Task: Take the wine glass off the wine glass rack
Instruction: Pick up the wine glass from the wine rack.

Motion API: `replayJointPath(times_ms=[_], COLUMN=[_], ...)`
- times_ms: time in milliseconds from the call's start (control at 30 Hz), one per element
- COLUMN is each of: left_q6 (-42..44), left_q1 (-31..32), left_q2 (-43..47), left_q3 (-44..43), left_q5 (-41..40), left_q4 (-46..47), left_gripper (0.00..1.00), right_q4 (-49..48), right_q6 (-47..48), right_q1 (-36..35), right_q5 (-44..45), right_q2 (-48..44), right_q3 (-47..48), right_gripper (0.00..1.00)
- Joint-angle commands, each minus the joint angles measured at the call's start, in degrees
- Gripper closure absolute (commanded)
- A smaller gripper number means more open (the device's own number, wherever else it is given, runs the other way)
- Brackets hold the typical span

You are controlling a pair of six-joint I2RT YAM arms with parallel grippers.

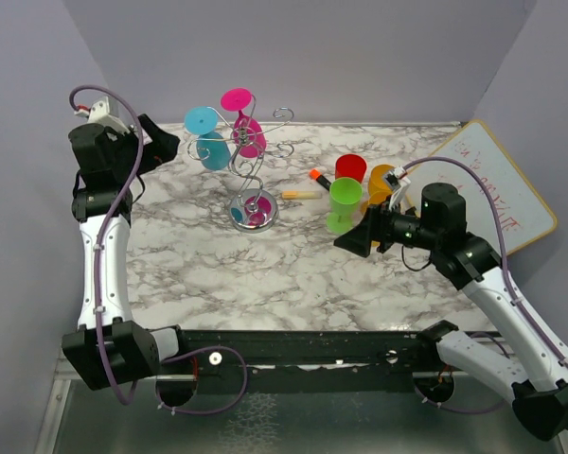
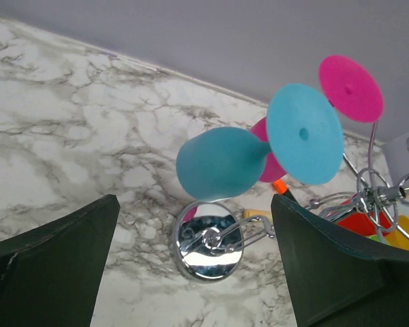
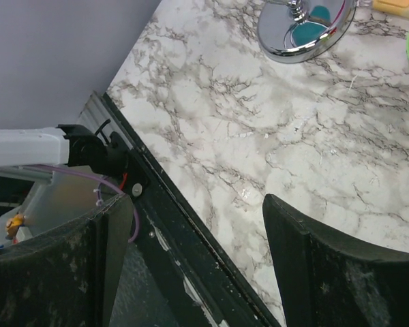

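Note:
The chrome wine glass rack (image 1: 252, 180) stands on the marble table, its round mirror base (image 2: 208, 240) below the twisted stem. A blue wine glass (image 1: 206, 140) hangs bowl-down from a left scroll arm, with a pink one (image 1: 245, 125) beside it. In the left wrist view the blue wine glass's bowl (image 2: 218, 163) and foot disc (image 2: 304, 133) sit just ahead of the fingers. My left gripper (image 1: 167, 148) is open, left of the blue glass and apart from it. My right gripper (image 1: 352, 236) is open and empty, high over the table right of the rack base (image 3: 301, 30).
A green glass (image 1: 344, 202), a red one (image 1: 350, 169) and an orange one (image 1: 381, 183) stand right of the rack. An orange-capped marker (image 1: 319, 176) and a yellow stick (image 1: 299, 194) lie by them. A whiteboard (image 1: 500, 184) leans at the right wall.

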State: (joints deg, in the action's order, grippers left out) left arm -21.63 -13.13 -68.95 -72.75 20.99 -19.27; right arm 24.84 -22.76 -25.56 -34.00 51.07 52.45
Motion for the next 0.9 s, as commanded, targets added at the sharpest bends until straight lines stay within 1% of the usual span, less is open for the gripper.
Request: replayJointPath(times_ms=[0, 67, 133, 233, 333, 500, 733, 767, 833, 867], left_q6=[-8.62, -9.33, -10.30, -13.68, -17.57, -25.71, -27.56, -27.62, -27.67, -27.59], left_q1=[-0.43, -0.57, -0.57, -0.58, -0.56, -0.55, -0.58, -0.54, -0.56, -0.58], left_q2=[-1.05, -1.14, -1.46, -2.61, -4.33, -7.98, -10.45, -10.76, -11.12, -11.05], left_q3=[0.08, -0.03, -0.78, -0.34, 1.21, 3.29, 3.58, 3.24, 2.75, 2.77], left_q5=[4.43, 1.22, 1.75, 7.17, 12.85, 19.85, 24.75, 25.18, 25.49, 25.54], left_q4=[11.17, 12.56, 13.72, 17.65, 22.94, 31.60, 34.48, 34.33, 33.98, 34.07], left_gripper=[0.09, 0.11, 0.12, 0.15, 0.23, 0.30, 0.41, 0.44, 0.54, 0.54], right_q4=[-1.06, -0.92, -1.23, -1.37, -1.27, -1.68, -1.86, -2.16, -2.63, -2.61], right_q6=[-0.88, -0.92, -1.01, -1.11, -2.13, -2.99, -3.84, -4.05, -4.79, -4.97], right_q1=[-0.37, -0.37, -0.37, -0.37, -0.37, -0.37, -0.37, -0.37, -0.37, -0.37], right_q5=[0.66, 0.89, 1.04, 1.57, 2.27, 2.36, 2.10, 2.29, 2.16, 1.99], right_q2=[-1.61, -2.01, -2.36, -2.32, -1.85, -1.58, -1.27, -1.22, -1.09, -0.94], right_q3=[0.22, -0.02, -0.42, -0.52, -0.33, -0.79, -0.52, -0.70, -0.82, -0.81], right_gripper=[0.17, 0.18, 0.18, 0.17, 0.17, 0.17, 0.17, 0.17, 0.17, 0.17])
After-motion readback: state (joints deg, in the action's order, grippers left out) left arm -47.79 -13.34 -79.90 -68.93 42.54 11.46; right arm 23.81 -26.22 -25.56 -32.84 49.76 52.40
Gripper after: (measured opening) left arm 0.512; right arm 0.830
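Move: The blue wine glass hangs foot-up on the rack. Its flat foot is about 7 cm ahead of my open left hand, some 8 cm to the right and 3 cm higher. The pink glass's foot stands roughly 6 cm farther out and 8 cm right of that blue foot, and the rack's wire hub is about 5 cm ahead of my left hand and 17 cm to its right, near its height. From my right hand the blue foot is about 26 cm ahead, 31 cm left and 10 cm up. I bring my left hand in on the blue foot from its left, rising about 5 cm at first, then working right and forward and sinking back some 3 cm. As I go I turn it clockwise and roll its left side down by 20-odd degrees, narrowing the fingers from nearly wide open to about half, with their tips coming close to the foot's left edge. ##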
